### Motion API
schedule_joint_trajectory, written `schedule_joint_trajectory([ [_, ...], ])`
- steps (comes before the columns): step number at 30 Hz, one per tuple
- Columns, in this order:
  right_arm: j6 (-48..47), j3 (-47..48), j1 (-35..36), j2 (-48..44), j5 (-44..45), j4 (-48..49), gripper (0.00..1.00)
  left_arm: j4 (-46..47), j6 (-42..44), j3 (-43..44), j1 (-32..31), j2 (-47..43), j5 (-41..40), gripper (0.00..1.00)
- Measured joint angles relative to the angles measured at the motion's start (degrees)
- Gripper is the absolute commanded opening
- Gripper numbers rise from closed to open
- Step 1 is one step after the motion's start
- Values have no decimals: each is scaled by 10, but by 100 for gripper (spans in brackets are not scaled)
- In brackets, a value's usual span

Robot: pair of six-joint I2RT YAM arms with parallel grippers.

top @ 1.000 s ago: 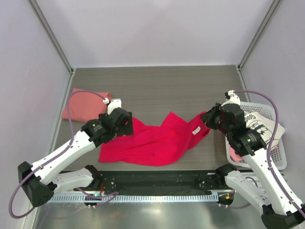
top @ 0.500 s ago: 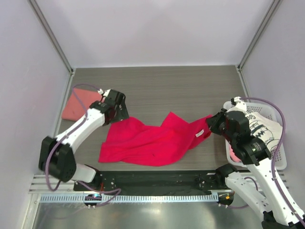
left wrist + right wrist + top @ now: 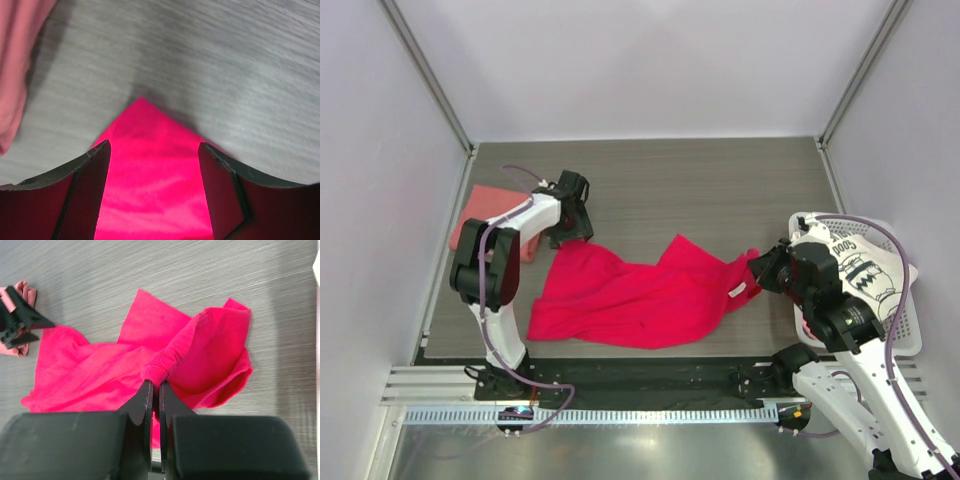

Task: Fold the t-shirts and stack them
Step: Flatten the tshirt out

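Observation:
The crimson t-shirt (image 3: 640,298) lies crumpled and spread across the table's middle. My left gripper (image 3: 572,234) is at its far-left corner, open, and that corner of the crimson t-shirt (image 3: 150,190) lies between the fingers (image 3: 90,170). My right gripper (image 3: 156,384) is shut on a bunched edge of the crimson t-shirt (image 3: 100,370) at its right side, holding it well above the table; in the top view the right gripper (image 3: 761,270) sits beside the basket. The salmon-pink t-shirt (image 3: 480,215) lies folded at far left. A white t-shirt with black print (image 3: 860,262) rests in the basket.
A white lattice basket (image 3: 912,312) stands at the table's right edge. The salmon-pink cloth (image 3: 17,60) is just left of my left gripper. Walls enclose the table on three sides. A black rail (image 3: 650,378) runs along the near edge.
My left gripper has swung back and down to the crimson shirt's far-left corner, and its jaws have narrowed. My right gripper has drawn the shirt's right edge slightly nearer.

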Motion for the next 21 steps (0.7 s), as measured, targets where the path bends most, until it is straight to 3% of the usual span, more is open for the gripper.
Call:
schedule_joint_trajectory([
  [9,0,-9,0,-7,-13,0,1,13,6,20,13,40,5,61],
  [11,2,-10,0,-7,-12,-1,2,19,6,18,20,40,7,48],
  [12,6,-10,0,-7,-9,-4,5,21,7,15,23,39,7,31],
  [13,9,-10,0,-7,-4,-9,10,24,8,11,28,36,7,21],
  [14,14,-10,0,-7,2,-17,25,29,8,7,31,34,7,13],
  [15,19,-10,0,-7,6,-24,32,31,10,4,35,31,9,0],
  [17,28,-10,0,-11,11,-38,41,40,11,-5,40,24,14,0],
  [19,38,-10,0,-26,10,-48,56,45,11,-15,41,16,16,0],
  [20,40,-10,0,-33,9,-51,68,47,11,-23,41,7,16,0],
  [21,44,-9,0,-37,9,-54,72,45,10,-34,41,-5,16,0],
])
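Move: The red t-shirt's far left corner lies between the left hand's open fingers, about 1 cm ahead, 1 cm left and 2 cm below. The folded salmon t-shirt is some 15 cm left and 3 cm ahead. The right hand still pinches the shirt's right end; its table spot is about 5 cm ahead, 1 cm left, 19 cm below. The basket sits roughly 24 cm right, 5 cm ahead. The corner is some 38 cm left, 16 cm ahead of the right hand. Left hand dips forward, slides about 2 cm left, pinches the corner; right hand opens and releases, easing back. ##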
